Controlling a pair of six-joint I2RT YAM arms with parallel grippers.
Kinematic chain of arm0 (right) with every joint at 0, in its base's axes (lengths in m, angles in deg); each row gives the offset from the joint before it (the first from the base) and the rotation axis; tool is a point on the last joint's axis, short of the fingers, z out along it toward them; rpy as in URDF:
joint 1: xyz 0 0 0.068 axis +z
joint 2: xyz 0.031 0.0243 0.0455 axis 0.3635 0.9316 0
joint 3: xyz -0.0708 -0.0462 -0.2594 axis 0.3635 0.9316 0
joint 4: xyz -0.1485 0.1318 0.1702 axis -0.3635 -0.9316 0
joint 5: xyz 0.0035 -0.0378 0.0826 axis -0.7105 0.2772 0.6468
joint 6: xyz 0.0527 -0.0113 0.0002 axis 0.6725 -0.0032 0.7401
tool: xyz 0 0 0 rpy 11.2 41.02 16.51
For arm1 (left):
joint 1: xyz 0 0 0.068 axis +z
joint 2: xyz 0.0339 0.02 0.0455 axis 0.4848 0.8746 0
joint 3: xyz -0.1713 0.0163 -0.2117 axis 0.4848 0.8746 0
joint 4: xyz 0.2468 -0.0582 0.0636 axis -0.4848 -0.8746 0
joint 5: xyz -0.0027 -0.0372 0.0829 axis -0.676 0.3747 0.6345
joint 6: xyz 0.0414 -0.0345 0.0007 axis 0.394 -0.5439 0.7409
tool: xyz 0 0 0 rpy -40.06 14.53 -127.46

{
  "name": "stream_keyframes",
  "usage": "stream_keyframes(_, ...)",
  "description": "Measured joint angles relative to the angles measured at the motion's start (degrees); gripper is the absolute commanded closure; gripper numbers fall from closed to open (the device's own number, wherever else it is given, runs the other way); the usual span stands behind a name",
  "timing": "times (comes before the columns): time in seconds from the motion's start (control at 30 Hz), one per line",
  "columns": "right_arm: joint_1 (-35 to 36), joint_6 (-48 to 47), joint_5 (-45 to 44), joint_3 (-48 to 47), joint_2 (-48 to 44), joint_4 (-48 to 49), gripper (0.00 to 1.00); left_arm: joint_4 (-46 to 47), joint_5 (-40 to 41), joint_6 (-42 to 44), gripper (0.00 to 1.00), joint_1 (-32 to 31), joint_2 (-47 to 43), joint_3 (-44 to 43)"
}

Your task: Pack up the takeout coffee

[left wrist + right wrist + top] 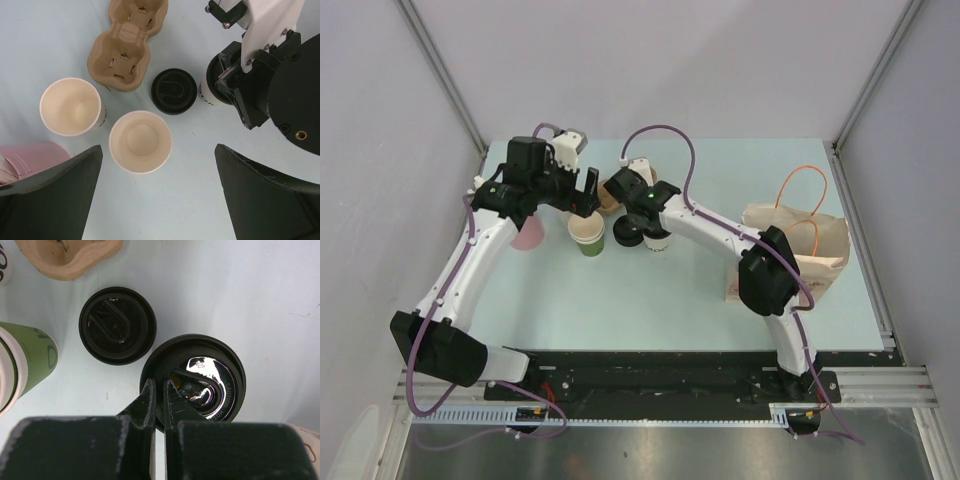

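Observation:
A white-sided paper cup (207, 93) stands under a black lid (210, 375). My right gripper (159, 383) is shut on that lid's near rim, one finger outside and one inside; from above it (642, 222) covers the cup. A second black lid (117, 325) lies loose on the table just left of it. A green-sided cup (588, 236) stands open, without a lid, further left. My left gripper (157, 148) hangs open above the table, just short of an open cup (140, 141), holding nothing.
A brown pulp cup carrier (127, 45) lies behind the cups. Another open cup (70, 106) and a pink cup (30, 157) stand at the left. A brown paper bag with orange handles (802, 240) lies at the right side of the table.

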Motion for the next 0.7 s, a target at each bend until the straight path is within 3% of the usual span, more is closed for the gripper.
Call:
stream_keyframes(0.43, -0.2, -6.6, 6.4, 2.2, -9.9, 0.0, 1.00, 0.0, -1.0, 0.2, 0.00, 0.0, 0.0, 0.0)
stream_keyframes(0.7, 0.7, -10.9, 8.4, -10.5, -15.5, -6.9, 1.00, 0.0, -2.1, 0.5, 0.00, 0.0, 0.0, 0.0)
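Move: Some 30 cm to the right of the right hand and about 6 cm back stands the paper bag, its middle roughly at hand height. The hand is already shut on the white cup's black lid. The loose black lid lies about 5 cm left, 3 ahead; the brown cup carrier 5 left, 15 ahead; the green cups 13 left, level with it. From the left hand the bag is about 42 cm right, 2 back and 10 lower. Lifting the black-lidded white cup off the table, the right hand goes almost straight up, about 18 cm, slowly at first and then fast, drawing back some 4 cm as it climbs. The fingers keep their pinch on the lid, left of its middle, while the wrist turns about 15 degrees counter-clockwise, tips the fingers up some 10 degrees and rolls its left side up. ##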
